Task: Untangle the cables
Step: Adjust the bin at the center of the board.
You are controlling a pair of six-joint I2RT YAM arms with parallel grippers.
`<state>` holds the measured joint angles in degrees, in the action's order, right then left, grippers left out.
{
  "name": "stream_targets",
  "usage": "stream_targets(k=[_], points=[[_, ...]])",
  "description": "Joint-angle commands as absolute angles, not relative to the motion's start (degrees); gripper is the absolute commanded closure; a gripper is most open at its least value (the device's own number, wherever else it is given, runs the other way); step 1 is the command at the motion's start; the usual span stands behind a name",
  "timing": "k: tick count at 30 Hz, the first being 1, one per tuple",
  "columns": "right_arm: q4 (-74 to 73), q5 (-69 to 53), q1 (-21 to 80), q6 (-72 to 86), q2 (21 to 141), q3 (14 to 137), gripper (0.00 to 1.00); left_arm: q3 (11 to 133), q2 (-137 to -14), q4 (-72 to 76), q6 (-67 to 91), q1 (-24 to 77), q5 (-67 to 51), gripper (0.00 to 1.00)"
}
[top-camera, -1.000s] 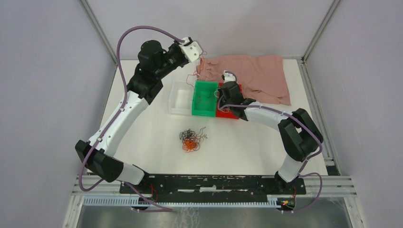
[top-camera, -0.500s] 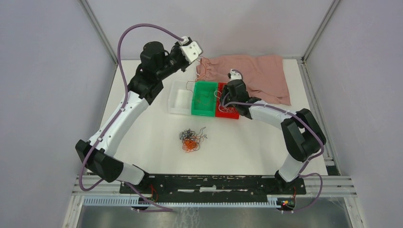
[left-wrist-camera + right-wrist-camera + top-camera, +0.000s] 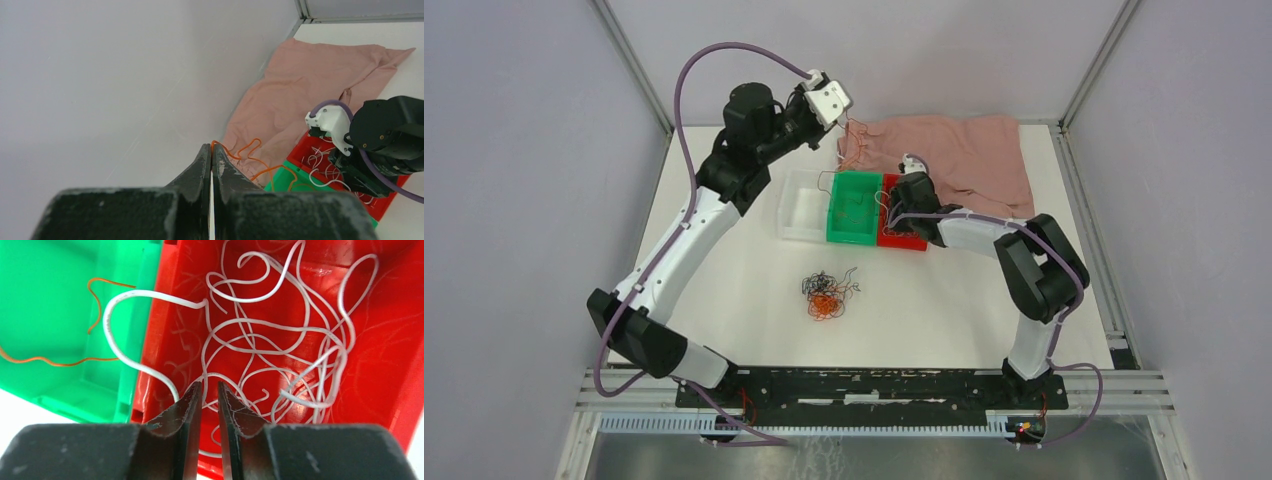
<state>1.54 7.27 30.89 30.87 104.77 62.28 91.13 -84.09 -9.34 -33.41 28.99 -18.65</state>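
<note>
A tangle of black and orange cables (image 3: pixel 827 293) lies on the white table in front of the bins. My left gripper (image 3: pixel 837 104) is raised near the back wall and shut on a thin orange cable (image 3: pixel 248 146). That cable trails down over the pink cloth to the green bin (image 3: pixel 280 181). My right gripper (image 3: pixel 209 385) hangs low inside the red bin (image 3: pixel 390 340) with its jaws a narrow gap apart and nothing pinched. Loose white cables (image 3: pixel 270 330) fill that bin. One white strand (image 3: pixel 120 305) loops over the wall into the green bin (image 3: pixel 45 300), where orange strands (image 3: pixel 95 295) lie.
A clear bin (image 3: pixel 802 205), the green bin (image 3: pixel 856 207) and the red bin (image 3: pixel 902 238) stand side by side at mid-table. A pink cloth (image 3: pixel 964 160) is spread behind them at the back right. Grey walls close in the table.
My left gripper has stayed up near the back wall with the orange cable. The right arm's elbow has swung left while its gripper stays at the red bin.
</note>
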Motion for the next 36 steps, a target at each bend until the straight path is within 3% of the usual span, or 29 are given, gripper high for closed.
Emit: stream_targets(k=[1, 11, 17, 20, 27, 36], points=[[2.79, 6.47, 30.76, 31.64, 107.12, 65.75, 0.76, 94.89, -84.7, -7.19, -30.29, 29.14, -20.14, 0.97], [5.63, 4.61, 30.62, 32.34, 106.22, 63.27, 0.75, 99.49, -90.08, -4.91, -25.58, 29.08, -20.14, 0.97], [6.4, 7.92, 29.89, 31.96, 98.96, 60.57, 0.52, 99.4, -93.97, -2.0, -22.21, 29.18, -14.62, 0.97], [5.62, 8.65, 29.92, 29.9, 96.15, 60.94, 0.45, 97.96, -94.67, -2.23, -21.34, 29.2, -12.68, 0.97], [6.16, 6.66, 29.89, 28.73, 94.17, 62.73, 0.42, 88.43, -91.37, -3.11, -20.24, 29.19, -10.74, 0.97], [8.04, 0.49, 29.88, 29.16, 101.03, 67.58, 0.39, 87.14, -91.02, -6.61, -18.97, 29.09, -8.64, 0.97]])
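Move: The red bin's middle lies about 3 cm ahead of the right hand, 3 cm to its right and 3 cm below; the green bin's is some 7 cm to the hand's left and 4 cm ahead, and the clear bin's stands about 16 cm left, 4 cm ahead. The left hand holds an orange cable high up, the green bin some 40 cm below it, roughly level and about 5 cm to its right. Right hand dips at the red bin, then rises 9 cm, opening; left brings orange cable down and forward. ##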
